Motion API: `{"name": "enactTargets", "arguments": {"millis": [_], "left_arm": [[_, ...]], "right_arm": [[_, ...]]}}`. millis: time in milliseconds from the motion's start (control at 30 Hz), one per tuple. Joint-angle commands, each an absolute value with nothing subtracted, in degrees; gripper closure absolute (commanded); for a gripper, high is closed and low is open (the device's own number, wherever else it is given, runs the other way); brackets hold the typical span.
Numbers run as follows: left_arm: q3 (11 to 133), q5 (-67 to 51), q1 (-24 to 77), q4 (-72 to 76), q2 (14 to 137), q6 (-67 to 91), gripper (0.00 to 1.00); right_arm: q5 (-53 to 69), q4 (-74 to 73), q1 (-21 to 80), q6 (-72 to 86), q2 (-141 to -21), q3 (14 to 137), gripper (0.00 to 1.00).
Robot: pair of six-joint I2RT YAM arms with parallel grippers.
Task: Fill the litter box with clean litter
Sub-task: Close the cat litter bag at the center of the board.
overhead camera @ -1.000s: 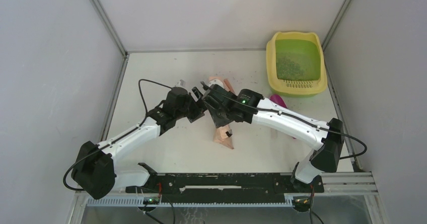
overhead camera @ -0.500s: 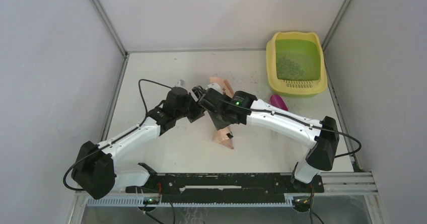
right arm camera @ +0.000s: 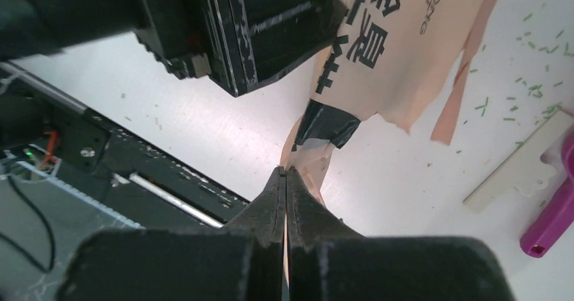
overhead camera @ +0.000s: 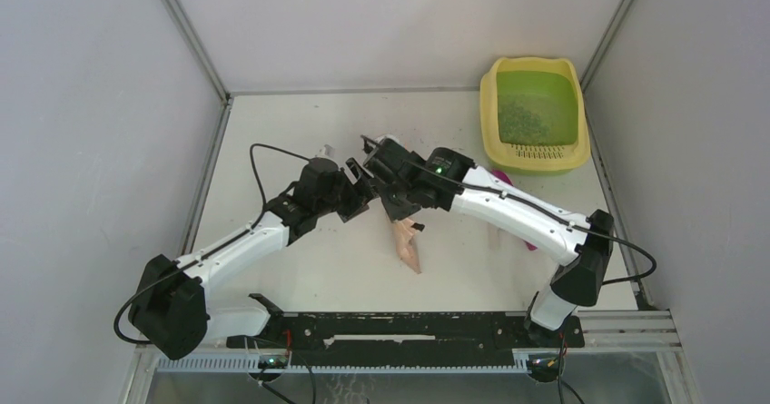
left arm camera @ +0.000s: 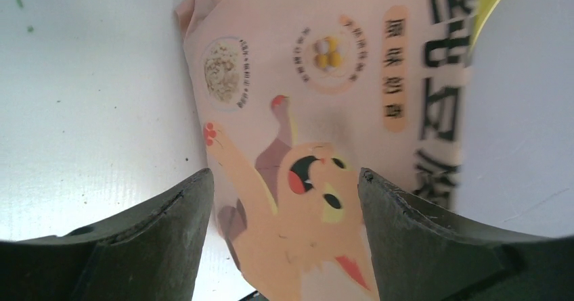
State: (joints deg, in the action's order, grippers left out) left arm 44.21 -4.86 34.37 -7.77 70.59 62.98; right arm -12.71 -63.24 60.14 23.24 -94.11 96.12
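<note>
The litter box [overhead camera: 534,154] stands at the back right, with a patch of dark litter [overhead camera: 520,118] in its green basin. A peach-pink printed bag [overhead camera: 408,245] hangs crumpled at mid-table. My right gripper [overhead camera: 402,209] is shut on the bag's edge; in the right wrist view the gripper [right arm camera: 285,171] pinches a thin fold just below a black tape patch [right arm camera: 328,125]. My left gripper [overhead camera: 361,191] is beside it, open. In the left wrist view the gripper [left arm camera: 285,179] frames the bag's cat print [left arm camera: 304,179] between wide-apart fingers.
A magenta scoop [overhead camera: 502,181] lies in front of the litter box, partly under my right arm, and its handle [right arm camera: 549,223] shows beside a white strip [right arm camera: 518,172]. Loose granules [right arm camera: 535,91] are scattered on the table. The black base rail [overhead camera: 409,327] runs along the near edge.
My right gripper has closed on the bag's edge and risen slightly. The bag is now drawn up narrower. The left arm has not moved.
</note>
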Motion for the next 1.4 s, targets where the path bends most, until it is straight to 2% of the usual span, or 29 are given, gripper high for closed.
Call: {"name": "enactTargets", "arguments": {"millis": [0,167,433,700,867,900,967,1000,1133,1367], "left_arm": [[42.0,-5.0,34.1,-5.9,68.6,63.0,0.18],[40.8,-5.2,33.5,-5.9,67.8,62.8,0.18],[36.9,-5.1,33.1,-4.3,67.2,63.2,0.18],[28.3,-3.9,33.0,-2.9,63.1,64.3,0.18],[24.4,-3.7,33.0,-2.4,60.7,65.2,0.18],[24.0,-3.6,33.0,-2.2,60.5,65.4,0.18],[23.8,-3.7,33.0,-2.3,60.6,65.4,0.18],[24.0,-3.7,33.0,-2.4,60.7,65.4,0.18],[23.6,-3.9,33.0,-3.2,60.0,65.3,0.18],[21.7,-3.6,33.1,-3.6,57.5,65.9,0.18]], "right_arm": [[-7.3,-64.8,58.0,20.5,-94.4,105.7,1.00],[-8.5,-69.9,57.7,18.7,-97.7,112.4,1.00],[-11.1,-70.1,61.3,17.8,-99.6,110.4,1.00],[-12.2,-71.0,65.0,17.2,-102.9,115.2,1.00],[-11.0,-70.3,67.0,18.7,-102.7,112.3,1.00],[-10.4,-69.5,67.1,19.0,-102.0,111.2,0.95],[-9.2,-68.0,67.2,19.4,-101.0,109.6,0.78],[-8.7,-67.5,67.2,19.5,-100.6,109.1,0.75],[-6.6,-66.4,67.1,19.2,-99.6,108.8,0.67],[-7.2,-64.9,65.1,21.0,-94.5,108.8,0.60]]}}
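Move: The right fingers are already shut on the upper near part of the cat litter bag, beside its black tape. The bag stands edge-up, its middle about 5 cm ahead of them and 8 cm below. The open left gripper is some 6 cm ahead and 5 cm left of the right fingers. On the board, a white strip lies about 20 cm right and level, the purple scoop 25 cm right and 5 cm ahead. From the left hand, the bag's middle lies roughly 7 cm right, 2 cm ahead and 7 cm lower. Tugging the pinched bag edge up about 5 cm and slightly forward, the right hand then swings back, down and left, turning a little over 10 degrees counter-clockwise; near the end its fingers part and let go of the bag, the hand starting to rise. The left hand, still wide open, sinks about 9 cm beside the bag's left face while drawing back and left, tipping slightly downward. ##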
